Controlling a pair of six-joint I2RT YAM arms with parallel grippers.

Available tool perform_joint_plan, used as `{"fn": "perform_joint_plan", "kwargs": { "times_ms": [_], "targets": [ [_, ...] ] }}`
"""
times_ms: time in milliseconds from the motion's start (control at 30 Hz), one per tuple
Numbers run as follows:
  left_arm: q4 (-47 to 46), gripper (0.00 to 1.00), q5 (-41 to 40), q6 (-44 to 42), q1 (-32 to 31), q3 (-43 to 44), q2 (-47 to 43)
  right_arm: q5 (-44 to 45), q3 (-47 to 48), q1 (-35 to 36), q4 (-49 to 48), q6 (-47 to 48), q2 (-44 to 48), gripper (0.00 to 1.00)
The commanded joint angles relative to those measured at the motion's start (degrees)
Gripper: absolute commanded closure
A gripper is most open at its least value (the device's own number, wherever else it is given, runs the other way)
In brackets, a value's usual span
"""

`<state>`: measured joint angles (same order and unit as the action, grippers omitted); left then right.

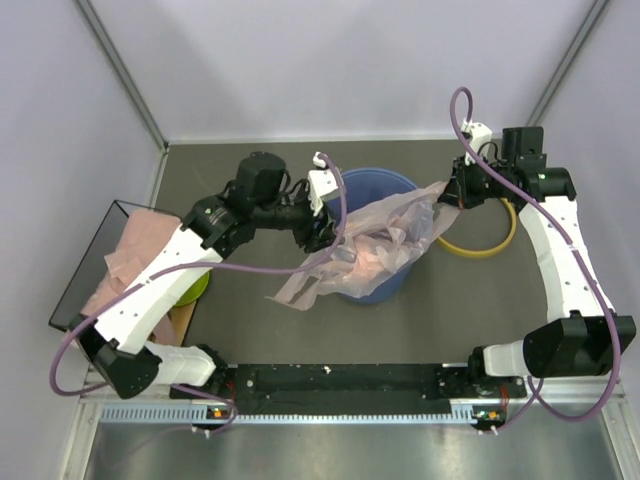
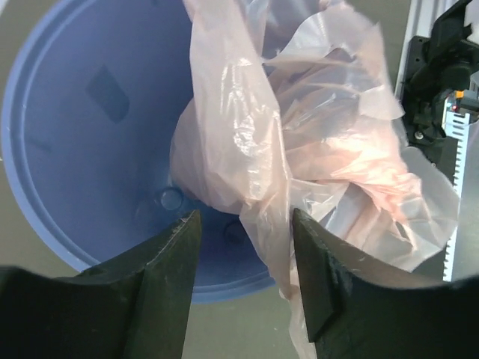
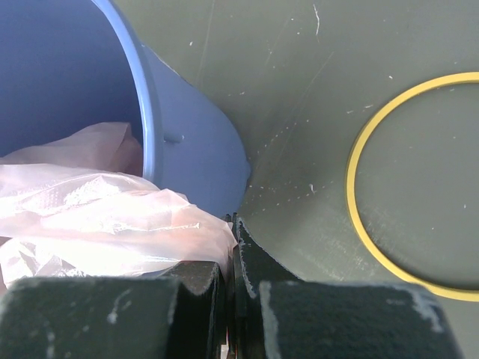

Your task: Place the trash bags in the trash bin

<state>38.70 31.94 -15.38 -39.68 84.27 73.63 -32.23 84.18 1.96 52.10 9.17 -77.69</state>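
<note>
The blue trash bin (image 1: pixel 385 185) stands mid-table with no ring on its rim. One pale pink trash bag (image 1: pixel 375 250) lies crumpled across its mouth, and a flap sticks out past the near-left side above the table. My left gripper (image 1: pixel 328 238) is open above the bin's left rim. In the left wrist view the bag (image 2: pixel 314 149) hangs between the fingers (image 2: pixel 168 262), close to the right one, over the bin's inside (image 2: pixel 90 112). My right gripper (image 1: pixel 447 192) is shut on the bag's right edge (image 3: pixel 97 217), just outside the bin wall (image 3: pixel 194 149).
A yellow ring (image 1: pixel 482 240) lies flat on the table right of the bin, below my right wrist (image 3: pixel 359 224). At the left edge a black-framed tray (image 1: pixel 75 270) holds more pink bags (image 1: pixel 140 245). A green bowl (image 1: pixel 195 290) peeks out under the left arm.
</note>
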Motion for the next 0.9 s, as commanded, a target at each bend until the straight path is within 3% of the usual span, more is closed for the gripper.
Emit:
{"fn": "perform_joint_plan", "kwargs": {
  "times_ms": [0, 33, 67, 100, 267, 533, 867],
  "targets": [
    [1.99, 0.50, -2.50, -0.97, -0.05, 3.18, 1.17, -0.91, 1.77, -0.72, -1.56, -0.38, 1.40, 1.00],
    [1.82, 0.61, -2.33, -0.45, 1.35, 3.44, 1.43, -0.91, 1.95, -0.73, -1.56, -0.38, 1.31, 1.00],
    [0.86, 0.91, -1.28, 0.43, 2.58, 3.01, 1.43, -0.82, 2.12, -0.73, -1.47, -0.38, 0.97, 1.00],
    [-0.54, 0.98, -0.49, 3.39, 4.07, 2.57, 1.26, -0.56, 2.21, -0.73, -1.56, -0.29, 0.61, 1.00],
    [-6.87, 1.00, -4.68, 6.06, 10.32, 0.37, 0.11, -0.03, 3.62, -0.64, -1.82, -0.55, -0.88, 1.00],
    [-9.78, 1.00, -11.72, 7.11, 15.51, 1.16, 6.52, 0.41, 4.59, -0.64, -3.05, -2.05, -3.25, 1.00],
    [-9.87, 1.00, -8.75, 12.91, 18.85, 1.60, 12.51, 0.50, 4.59, 0.07, -3.40, -4.24, -6.42, 1.00]
  ]
}}
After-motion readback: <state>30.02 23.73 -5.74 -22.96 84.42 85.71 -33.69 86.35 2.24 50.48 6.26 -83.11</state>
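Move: A fold of the trash bag already lies between the left hand's open fingers; the bag's middle is about 8 cm to the right, 3 cm ahead and 7 below. The bin stands some 8 cm ahead and 8 right of the hand, its middle roughly 18 lower. From the right hand, which already pinches the bag's other end, the bag's middle is 17 cm left and 9 back, about 2 lower. With barely a dip, the left fingers close on the fold of bag, then the hand carries it forward about 14 cm and a good 6 to the left, past the bin's left side, sinking some 5 cm late and turning nearly 30 degrees counter-clockwise. The right hand keeps its pinch and eases about 2 cm forward. ##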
